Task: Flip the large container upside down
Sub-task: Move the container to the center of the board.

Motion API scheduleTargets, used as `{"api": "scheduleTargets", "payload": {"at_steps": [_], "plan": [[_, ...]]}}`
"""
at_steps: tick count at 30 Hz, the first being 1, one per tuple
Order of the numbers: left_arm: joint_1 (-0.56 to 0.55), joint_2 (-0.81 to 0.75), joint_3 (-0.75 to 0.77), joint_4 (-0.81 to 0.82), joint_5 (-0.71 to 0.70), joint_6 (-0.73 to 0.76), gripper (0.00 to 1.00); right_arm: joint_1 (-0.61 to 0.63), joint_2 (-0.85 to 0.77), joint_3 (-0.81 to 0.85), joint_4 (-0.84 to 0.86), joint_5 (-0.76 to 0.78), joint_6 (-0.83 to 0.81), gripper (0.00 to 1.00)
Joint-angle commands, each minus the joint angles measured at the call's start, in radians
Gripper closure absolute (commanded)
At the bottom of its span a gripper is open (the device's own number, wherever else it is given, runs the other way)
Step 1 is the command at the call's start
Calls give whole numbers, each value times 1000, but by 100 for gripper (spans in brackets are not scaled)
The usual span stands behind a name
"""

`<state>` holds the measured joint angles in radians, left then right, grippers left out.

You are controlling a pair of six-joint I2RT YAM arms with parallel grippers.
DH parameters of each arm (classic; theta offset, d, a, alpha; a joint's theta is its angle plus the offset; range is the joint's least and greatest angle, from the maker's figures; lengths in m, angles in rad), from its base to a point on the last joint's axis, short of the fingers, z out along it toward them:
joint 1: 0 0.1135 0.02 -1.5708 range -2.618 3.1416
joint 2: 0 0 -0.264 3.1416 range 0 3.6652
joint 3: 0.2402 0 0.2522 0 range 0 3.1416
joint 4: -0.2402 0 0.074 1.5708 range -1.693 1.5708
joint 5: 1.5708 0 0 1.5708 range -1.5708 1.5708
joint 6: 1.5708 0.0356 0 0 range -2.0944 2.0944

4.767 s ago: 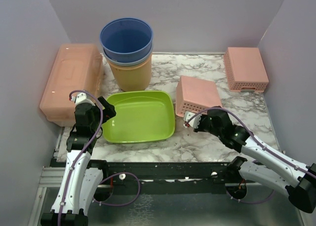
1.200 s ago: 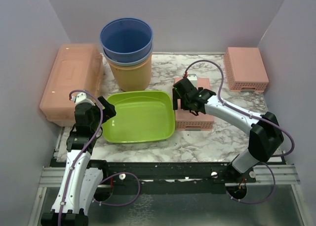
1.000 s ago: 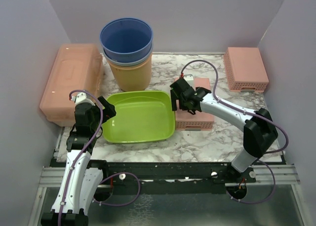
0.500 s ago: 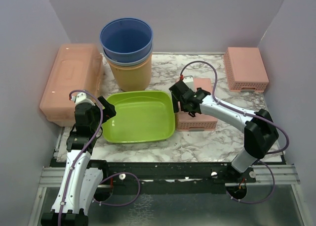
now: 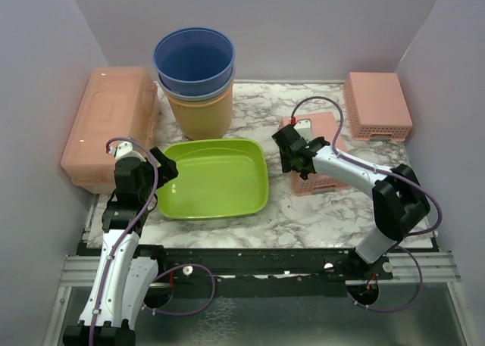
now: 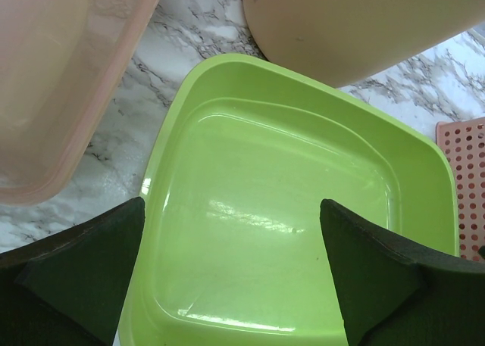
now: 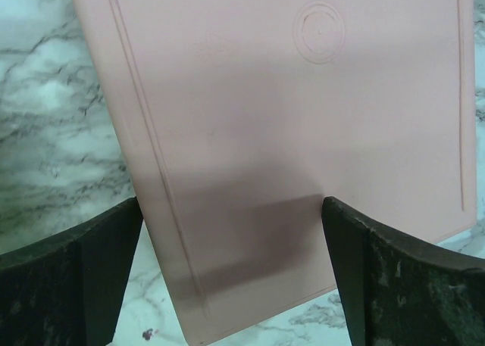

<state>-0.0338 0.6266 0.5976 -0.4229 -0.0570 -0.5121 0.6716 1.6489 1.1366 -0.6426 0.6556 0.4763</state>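
The large container, a lime-green basin, sits open side up on the marble table, left of centre. My left gripper hangs open over its left rim. The left wrist view looks down into the basin, with the left gripper wide apart and nothing between its fingers. My right gripper is open over the left end of an upturned pink perforated basket. Seen from the right wrist, the basket's flat bottom lies just below the right gripper, and the fingers hold nothing.
A big pink lidded box stands along the left wall, close to the basin. Stacked blue and tan buckets stand behind the basin. A second upturned pink basket sits at the back right. Walls close in three sides.
The right arm has slid the pink basket to the right, away from the green basin, leaving a gap between them. The left arm has not moved.
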Motion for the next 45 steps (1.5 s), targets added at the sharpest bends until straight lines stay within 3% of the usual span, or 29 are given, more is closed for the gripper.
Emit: {"api": "scheduleTargets", "payload": {"at_steps": [1, 17, 31, 39, 42, 45], "plan": [[5, -16, -7, 18, 6, 9, 1, -87, -9, 21, 92, -82, -18, 0], [5, -21, -7, 18, 6, 9, 1, -236, 134, 208, 129, -128, 51, 0], [5, -13, -7, 18, 7, 8, 1, -295, 221, 295, 140, -32, -3, 0], [5, -10, -7, 18, 7, 9, 1, -305, 164, 285, 110, -74, -34, 0], [5, -10, -7, 18, 8, 9, 1, -304, 55, 248, 117, -159, -21, 0], [6, -10, -6, 18, 8, 7, 1, -297, -101, 106, 241, -244, 10, 0]]}}
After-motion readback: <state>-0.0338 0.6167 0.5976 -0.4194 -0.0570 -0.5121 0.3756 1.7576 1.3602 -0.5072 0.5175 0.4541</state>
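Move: The right gripper is open, its left finger at the left edge of the near upturned pink basket, whose middle lies about 5 cm ahead, 7 cm to the right and 4 cm below. The corner basket stands roughly 20 cm ahead and 24 cm right, the green tray some 19 cm left, level with the hand and 7 cm below. From the idle left hand the near basket is about 11 cm ahead, 36 cm right and 13 cm below. Push the near basket off towards the corner basket with the open right gripper: sweep it about 11 cm forward and 5 cm to the right, left finger working along the basket's left edge, while the wrist turns some 15 degrees clockwise. Keep the fingers wide open, then ease back a little and lift a couple of centimetres. ##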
